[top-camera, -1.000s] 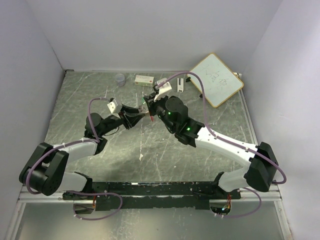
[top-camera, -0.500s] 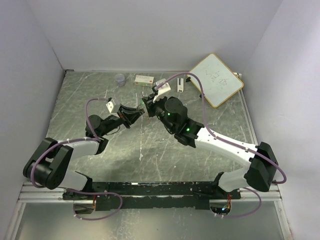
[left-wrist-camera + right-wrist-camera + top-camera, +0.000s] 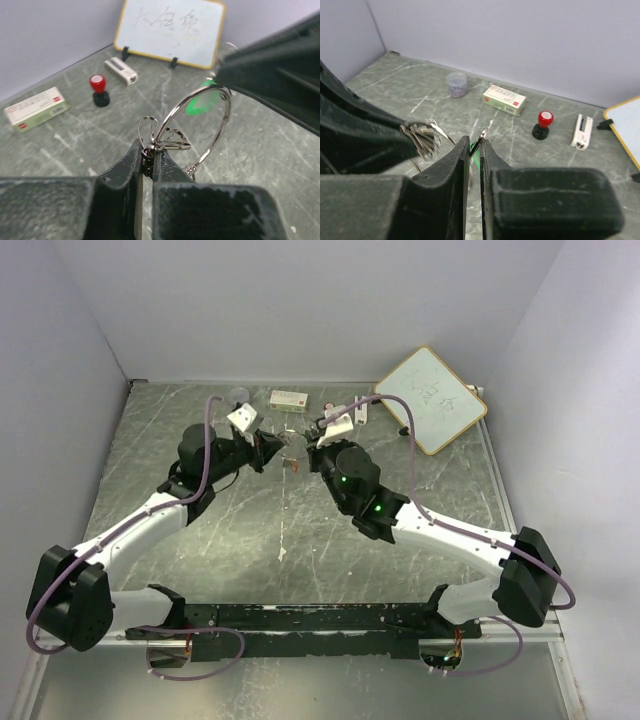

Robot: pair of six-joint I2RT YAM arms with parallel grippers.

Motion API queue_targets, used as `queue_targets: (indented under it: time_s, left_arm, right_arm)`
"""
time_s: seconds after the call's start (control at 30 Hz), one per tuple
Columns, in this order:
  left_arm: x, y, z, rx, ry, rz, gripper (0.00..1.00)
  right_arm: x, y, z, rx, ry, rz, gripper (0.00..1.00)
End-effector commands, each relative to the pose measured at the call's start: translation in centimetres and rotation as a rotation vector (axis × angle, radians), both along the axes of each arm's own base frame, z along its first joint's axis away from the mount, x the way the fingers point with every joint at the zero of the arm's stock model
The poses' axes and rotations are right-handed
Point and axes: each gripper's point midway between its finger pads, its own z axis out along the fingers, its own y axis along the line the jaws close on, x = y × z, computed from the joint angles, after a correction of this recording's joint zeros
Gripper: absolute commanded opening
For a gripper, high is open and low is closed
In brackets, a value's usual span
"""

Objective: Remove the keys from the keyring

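The keyring is a thin silver wire loop held in the air between both grippers. My left gripper is shut on the ring's cluster of small metal loops. The green key hangs on the far side of the ring, at the tip of my right gripper, which is shut on it; a sliver of green shows between the jaws. In the top view the left gripper and the right gripper are apart, with the ring between their tips, and a small red speck, perhaps the red key, shows just below them.
A black stamp with a red top, a white-and-green box, a clear cup and a white stapler-like piece stand along the back wall. A whiteboard leans at the back right.
The left gripper has shifted toward the back of the table with the ring. The left gripper has closed onto the ring's small loops, and the left arm has stretched out further.
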Motion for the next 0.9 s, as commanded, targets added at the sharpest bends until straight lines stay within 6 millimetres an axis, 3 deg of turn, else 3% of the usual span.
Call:
queue_targets:
  time_s: [0.0, 0.2, 0.27, 0.43, 0.6, 0.73, 0.87]
  left_arm:
    - [3.0, 5.8, -1.4, 0.248, 0.097, 0.322, 0.07]
    - [4.6, 10.2, 0.9, 0.381, 0.09, 0.567, 0.07]
    - [4.5, 10.5, 2.2, 0.356, 0.057, 0.587, 0.07]
    - [2.9, 8.2, 6.2, 0.217, -0.07, 0.452, 0.07]
    - [1.7, 7.0, 8.2, 0.2, -0.104, 0.365, 0.07]
    - [0.1, 6.3, 9.4, 0.172, -0.124, 0.301, 0.07]
    - [-1.8, 5.2, 10.1, 0.128, -0.134, 0.218, 0.07]
  right_arm:
    - [0.2, -3.9, 0.3, -0.036, -0.054, -0.168, 0.13]
    - [0.2, -5.0, -1.3, -0.057, -0.03, -0.22, 0.16]
    - [0.2, -4.8, -2.5, -0.067, -0.009, -0.208, 0.21]
    - [-0.6, -3.7, -4.7, -0.082, 0.024, -0.122, 0.61]
    - [-2.1, -2.3, -5.3, -0.013, 0.002, 0.014, 0.88]
    - [-2.8, -2.0, -5.7, 0.025, -0.029, 0.068, 0.91]
    - [-3.6, -1.7, -5.1, 0.084, -0.088, 0.121, 0.86]
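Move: The keyring is already pinched in the left fingers, its middle about 3 cm to their right, 2 cm ahead and slightly above; from the right hand it lies some 3 cm left and 1 cm back. The green tag hangs just below and about 1 cm beyond the right fingertips. On the table roughly 25 cm below the right hand, the box stands about 22 cm ahead and 5 cm left, the red stamp 17 cm ahead and 3 cm right. Pulling away to its left and forward, the left hand keeps its grip on the keyring, swings about 8 cm left while turning some 25 degrees counter-clockwise, then rises and eases back. The right hand, at first closed on metal at the ring's far side, follows about 4 cm left, opens wide and comes free, sinking some 8 cm and drawing back slightly. ##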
